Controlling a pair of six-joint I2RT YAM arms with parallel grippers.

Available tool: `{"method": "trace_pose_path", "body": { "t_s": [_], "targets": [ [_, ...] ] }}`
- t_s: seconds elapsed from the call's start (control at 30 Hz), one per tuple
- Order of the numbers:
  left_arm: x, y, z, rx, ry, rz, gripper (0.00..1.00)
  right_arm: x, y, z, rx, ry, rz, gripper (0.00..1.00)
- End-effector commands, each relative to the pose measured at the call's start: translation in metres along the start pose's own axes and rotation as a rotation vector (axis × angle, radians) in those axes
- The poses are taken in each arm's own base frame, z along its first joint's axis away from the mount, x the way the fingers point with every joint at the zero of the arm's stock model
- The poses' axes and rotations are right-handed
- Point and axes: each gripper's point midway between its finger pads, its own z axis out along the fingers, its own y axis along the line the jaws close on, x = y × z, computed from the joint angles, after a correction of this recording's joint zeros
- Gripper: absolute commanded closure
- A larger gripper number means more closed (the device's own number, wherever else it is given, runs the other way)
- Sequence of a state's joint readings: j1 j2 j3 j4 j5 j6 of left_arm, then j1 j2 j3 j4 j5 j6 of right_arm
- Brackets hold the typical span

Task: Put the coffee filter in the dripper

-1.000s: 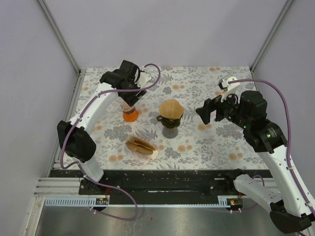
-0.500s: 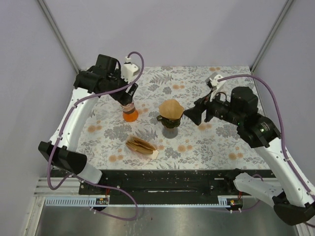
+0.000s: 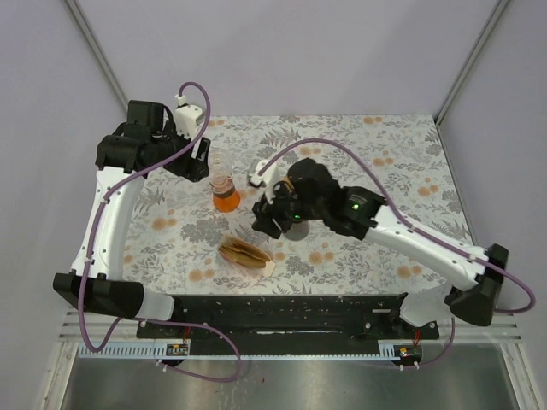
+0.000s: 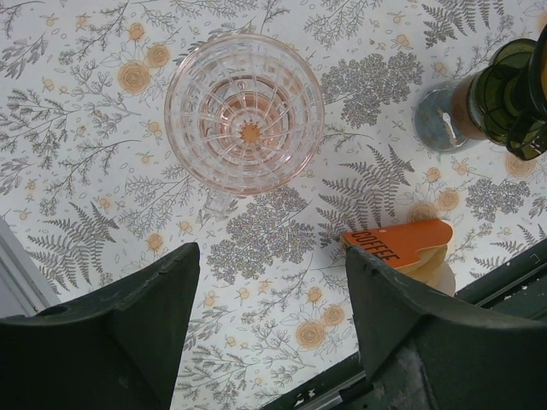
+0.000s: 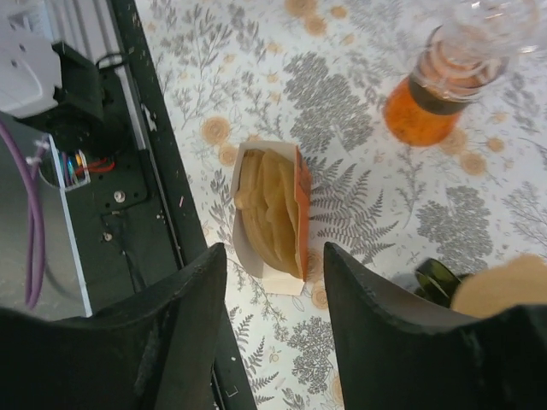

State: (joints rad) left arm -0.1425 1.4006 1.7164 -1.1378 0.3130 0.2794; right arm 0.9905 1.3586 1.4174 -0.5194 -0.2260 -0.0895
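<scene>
In the right wrist view a sliver of the olive-green dripper (image 5: 434,278) shows at the lower right, with a brown coffee filter (image 5: 504,286) resting in its top. In the left wrist view the dripper (image 4: 504,81) stands on its grey base at the right edge. From above, my right arm hides it. My right gripper (image 5: 273,256) hovers open and empty over the orange box of brown filters (image 5: 269,213); from above, the right gripper (image 3: 265,218) is just above the box (image 3: 245,252). My left gripper (image 4: 273,256) is open and empty, raised at the back left (image 3: 197,161).
A clear ribbed dripper on an orange-bottomed server stands left of the green dripper, seen from above in the left wrist view (image 4: 244,111). The black front rail (image 5: 145,196) runs along the floral table's (image 3: 385,162) near edge. Grey walls enclose the back and sides.
My right arm has swung left across the table, over the dripper to above the filter box, and its jaws have narrowed. My left arm has pulled back and left, away from the clear dripper.
</scene>
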Motion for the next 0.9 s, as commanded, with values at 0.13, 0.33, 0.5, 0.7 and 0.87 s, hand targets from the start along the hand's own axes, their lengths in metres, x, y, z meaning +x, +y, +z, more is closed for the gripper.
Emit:
{"method": "trace_pose_path", "body": {
  "t_s": [0.13, 0.33, 0.5, 0.7, 0.87],
  "targets": [
    [-0.011, 0.001, -0.006, -0.005, -0.073, -0.012, 0.27, 0.042, 0.006, 0.061, -0.019, 0.173, -0.134, 0.52],
    [-0.007, 0.001, 0.000, 0.008, -0.057, -0.020, 0.27, 0.077, -0.003, 0.087, 0.058, 0.289, -0.147, 0.59],
    [-0.007, 0.002, 0.004, 0.015, -0.049, -0.028, 0.27, 0.095, -0.002, 0.103, 0.055, 0.332, -0.127, 0.60],
    [-0.005, 0.002, 0.005, 0.017, -0.042, -0.029, 0.27, 0.112, -0.003, 0.119, 0.062, 0.374, -0.128, 0.62],
    [-0.005, 0.002, 0.006, 0.020, -0.044, -0.028, 0.27, 0.121, -0.008, 0.126, 0.086, 0.396, -0.130, 0.62]
  ]
}}
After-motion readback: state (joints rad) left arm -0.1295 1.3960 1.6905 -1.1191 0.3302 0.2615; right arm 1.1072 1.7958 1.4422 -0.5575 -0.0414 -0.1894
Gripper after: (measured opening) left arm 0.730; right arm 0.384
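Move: From the right hand, the filter box lies about 8 cm to the left, 1 or 2 cm back and some 25 cm below. The dripper, holding a filter, stands about 8 cm ahead, 6 cm to the right and 16 cm down; the glass carafe stands some 15 cm ahead, 12 cm left and 20 cm down. From the left hand, the filter box is about 13 cm back, 11 cm to the right and 26 cm below. Downward first and foremost, the right hand sinks about 18 cm towards the open filter box, drifting some 4 cm left early on and slowing towards the end. Its fingers tilt steeper by nearly 30 degrees to point down at the box, and their gap narrows without shutting. They finish just above the box's near-right part, where no touch can be made out. ##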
